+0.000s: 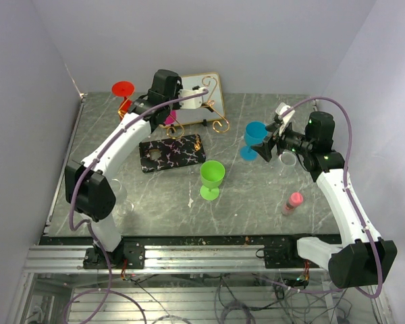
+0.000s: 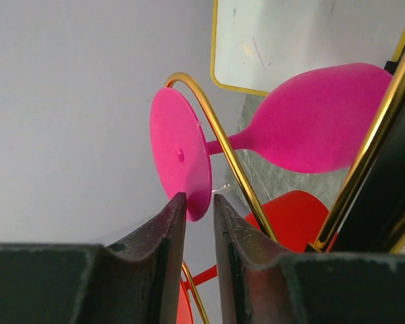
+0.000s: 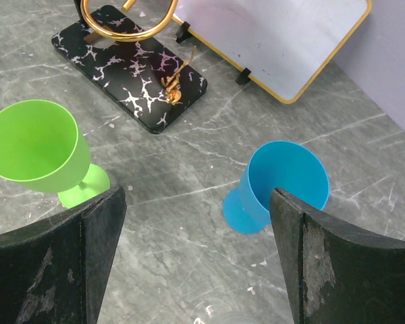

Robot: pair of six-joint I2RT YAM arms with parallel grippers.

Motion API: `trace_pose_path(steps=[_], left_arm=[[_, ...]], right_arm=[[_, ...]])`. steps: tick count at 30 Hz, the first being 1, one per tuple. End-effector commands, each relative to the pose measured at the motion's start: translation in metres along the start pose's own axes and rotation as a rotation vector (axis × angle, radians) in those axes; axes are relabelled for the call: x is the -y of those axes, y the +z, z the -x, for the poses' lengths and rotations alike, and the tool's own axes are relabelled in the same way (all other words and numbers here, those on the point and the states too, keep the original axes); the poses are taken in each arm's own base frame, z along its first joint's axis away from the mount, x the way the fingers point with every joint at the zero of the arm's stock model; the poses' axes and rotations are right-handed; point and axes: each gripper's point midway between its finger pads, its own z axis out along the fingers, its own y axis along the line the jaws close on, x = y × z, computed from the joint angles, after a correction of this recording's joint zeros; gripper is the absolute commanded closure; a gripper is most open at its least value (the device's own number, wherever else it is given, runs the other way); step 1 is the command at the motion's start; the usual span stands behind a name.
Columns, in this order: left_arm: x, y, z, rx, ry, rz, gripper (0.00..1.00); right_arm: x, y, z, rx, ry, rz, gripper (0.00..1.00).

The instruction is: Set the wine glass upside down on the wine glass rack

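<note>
A pink wine glass point(image 2: 317, 118) hangs on the gold wire of the wine glass rack point(image 2: 219, 135). Its stem runs through the wire and its round foot point(image 2: 180, 158) is on the near side. My left gripper point(image 2: 200, 197) is open a little. The rim of the foot sits between the fingertips, with a gap beside it. From above, the left gripper point(image 1: 167, 113) is at the rack point(image 1: 216, 115), whose black marbled base point(image 1: 172, 154) lies in front. My right gripper point(image 3: 197, 196) is open wide and holds nothing. It hovers beside a blue glass point(image 3: 283, 182).
A green glass point(image 1: 212, 175) stands mid-table and a red glass point(image 1: 123, 91) at the back left. A gold-rimmed white tray point(image 1: 212, 88) leans behind the rack. A pink bottle point(image 1: 293, 201) stands at the right. Clear glasses stand near each arm point(image 1: 121, 199) point(image 1: 288, 158).
</note>
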Motion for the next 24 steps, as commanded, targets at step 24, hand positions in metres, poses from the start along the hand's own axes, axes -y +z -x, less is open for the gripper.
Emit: trace_pose_path(steps=[24], left_arm=[[-0.009, -0.042, -0.005, 0.038, -0.015, 0.021, 0.37]], right_arm=[[0.006, 0.001, -0.002, 0.003, -0.016, -0.02, 0.13]])
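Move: The pink glass already hangs upside down on the middle hook, its foot's edge between my left fingertips; its middle is about 8 cm below my left hand, 2 cm ahead and 3 cm right. The red glass on the next hook is some 10 cm left, 2 cm ahead and 8 cm lower; the empty right hook is 14 cm right, 2 cm ahead and 5 cm lower. From my right hand, the pink glass lies about 17 cm ahead, 27 cm left and 5 cm lower. With my left fingers already loosened, I spread them wider and back off from the pink glass's foot, drawing about 2 cm towards my base. In the second half I also lift about 1.5 cm, so the fingertips come clear of the foot's edge; the wrist keeps its tilt. ##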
